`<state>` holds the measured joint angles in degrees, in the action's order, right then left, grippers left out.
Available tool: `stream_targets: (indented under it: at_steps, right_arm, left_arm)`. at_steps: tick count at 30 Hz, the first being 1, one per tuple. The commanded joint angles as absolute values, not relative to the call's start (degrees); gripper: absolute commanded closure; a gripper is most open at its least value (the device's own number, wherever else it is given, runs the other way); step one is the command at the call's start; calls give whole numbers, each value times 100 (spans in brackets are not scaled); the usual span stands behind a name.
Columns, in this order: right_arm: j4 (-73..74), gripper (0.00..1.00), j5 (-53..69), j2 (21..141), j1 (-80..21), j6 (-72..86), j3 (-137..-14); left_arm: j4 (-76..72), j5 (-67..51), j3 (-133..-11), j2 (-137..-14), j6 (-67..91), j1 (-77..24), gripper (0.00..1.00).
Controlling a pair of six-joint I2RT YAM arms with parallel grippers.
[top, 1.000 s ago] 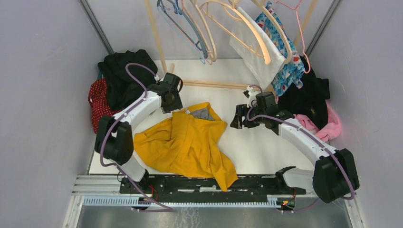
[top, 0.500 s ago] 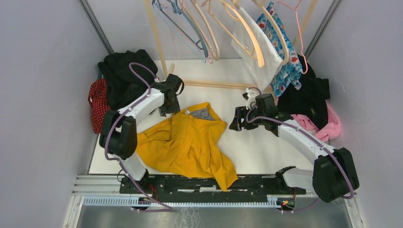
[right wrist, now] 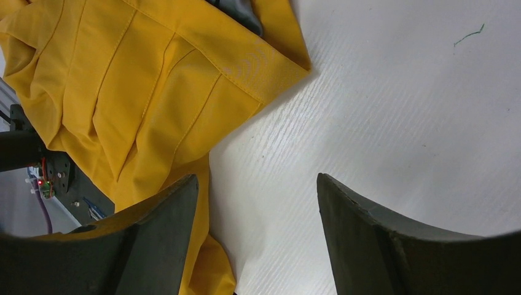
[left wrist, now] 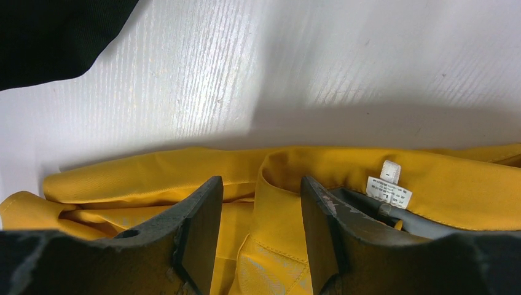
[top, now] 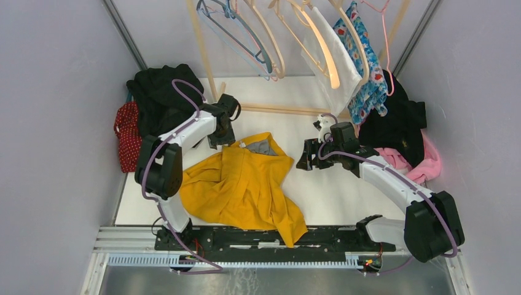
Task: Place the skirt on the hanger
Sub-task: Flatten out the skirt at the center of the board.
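Observation:
The yellow skirt (top: pixel 246 184) lies crumpled in the middle of the white table, its waistband at the far side. Empty hangers (top: pixel 246 34) dangle from the wooden rack at the back. My left gripper (top: pixel 220 140) is low at the waistband's far left corner. In the left wrist view the left gripper (left wrist: pixel 259 184) is open and straddles a raised fold of the skirt (left wrist: pixel 276 203), beside the white label (left wrist: pixel 388 187). My right gripper (top: pixel 305 155) hovers open just right of the waistband. The right wrist view has the right gripper (right wrist: pixel 258 181) over bare table, with the skirt (right wrist: pixel 141 92) to its left.
A black clothes pile (top: pixel 161 92) and a red garment (top: pixel 126 132) lie at the back left. Black (top: pixel 402 123) and pink (top: pixel 424 166) clothes are heaped at the right. A white garment (top: pixel 335 55) and a floral one (top: pixel 368 74) hang on the rack. The rack's base bar (top: pixel 276 110) crosses behind the skirt.
The left arm's elbow has swung to the right and farther back while its gripper stays at the waistband corner. The hangers have swayed a little. The right arm has barely moved.

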<state>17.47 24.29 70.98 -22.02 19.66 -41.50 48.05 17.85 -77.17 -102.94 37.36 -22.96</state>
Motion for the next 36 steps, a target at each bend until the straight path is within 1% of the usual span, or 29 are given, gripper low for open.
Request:
stream_targets:
  at_steps: [1, 3, 6, 7, 9, 11, 13, 17, 18, 22, 26, 30, 33, 36]
  right_arm:
    - [1507, 24, 2552, 7002, -2216, 1931, -4167]
    - [1497, 23, 2531, 7009, -2216, 1929, -4166]
    - [1499, 23, 2517, 7089, -2220, 1934, -4183]
    - [1488, 23, 2514, 7113, -2221, 1934, -4188]
    - [1470, 23, 2514, 7170, -2219, 1941, -4199]
    - [1459, 23, 2522, 7190, -2217, 1958, -4201]
    - [1466, 23, 2516, 7179, -2219, 1967, -4193]
    - [1523, 23, 2462, 7157, -2222, 1960, -4191]
    - [1534, 22, 2442, 7171, -2217, 1959, -4205]
    - [1558, 21, 2282, 7318, -2220, 2016, -4326]
    - [1577, 20, 2138, 7595, -2218, 2085, -4556]
    - [1605, 24, 2067, 7863, -2217, 2154, -4855]
    - [1526, 27, 2052, 8066, -2216, 2186, -5047]
    - [1371, 28, 2147, 8396, -2231, 2247, -5220]
  left_arm:
    - [4780, 1780, -7771, -10306, 3856, -2283, 43]
    - [4761, 1744, -7689, -10263, 3823, -2289, 44]
    - [4668, 1686, -7511, -10127, 3760, -2281, 50]
    - [4624, 1686, -7454, -10068, 3742, -2282, 55]
    - [4584, 1674, -7379, -10024, 3708, -2280, 60]
    - [4562, 1652, -7374, -10049, 3669, -2281, 73]
    - [4547, 1568, -7397, -10101, 3636, -2281, 81]
    - [4525, 1445, -7427, -9993, 3568, -2278, 95]
    - [4538, 1446, -7422, -9896, 3556, -2283, 97]
    - [4604, 1363, -7427, -9291, 3505, -2291, 97]
    - [4487, 732, -7340, -8354, 3231, -2368, 97]
    - [4281, 63, -6988, -7258, 2980, -2488, 97]
    - [4261, -183, -6634, -6632, 2919, -2560, 97]
    - [4238, -333, -6174, -6136, 2941, -2654, 97]
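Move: The front waistband's left corner sits just under the left hand's open fingers, about 2 cm back and 3 cm below. The grey lining lies level with the hand, some 11 cm to its right and 3 below; the black clothes are about 16 cm left and 12 ahead, nearly at its height. From the right hand, the waistband's right corner is roughly 4 cm left, level and 6 below, and the left corner about 21 cm left, 3 ahead and 6 below. Down about 2 cm and slightly back, the left hand closes its fingers on the yellow waistband's left corner. Keeping that pinch, it lifts steeply, some 17 cm, then also draws back and a little right, its fingers tipping up and outward. The still-open right hand dips slightly, then slides about 3 cm forward near the right corner, not touching the skirt. ##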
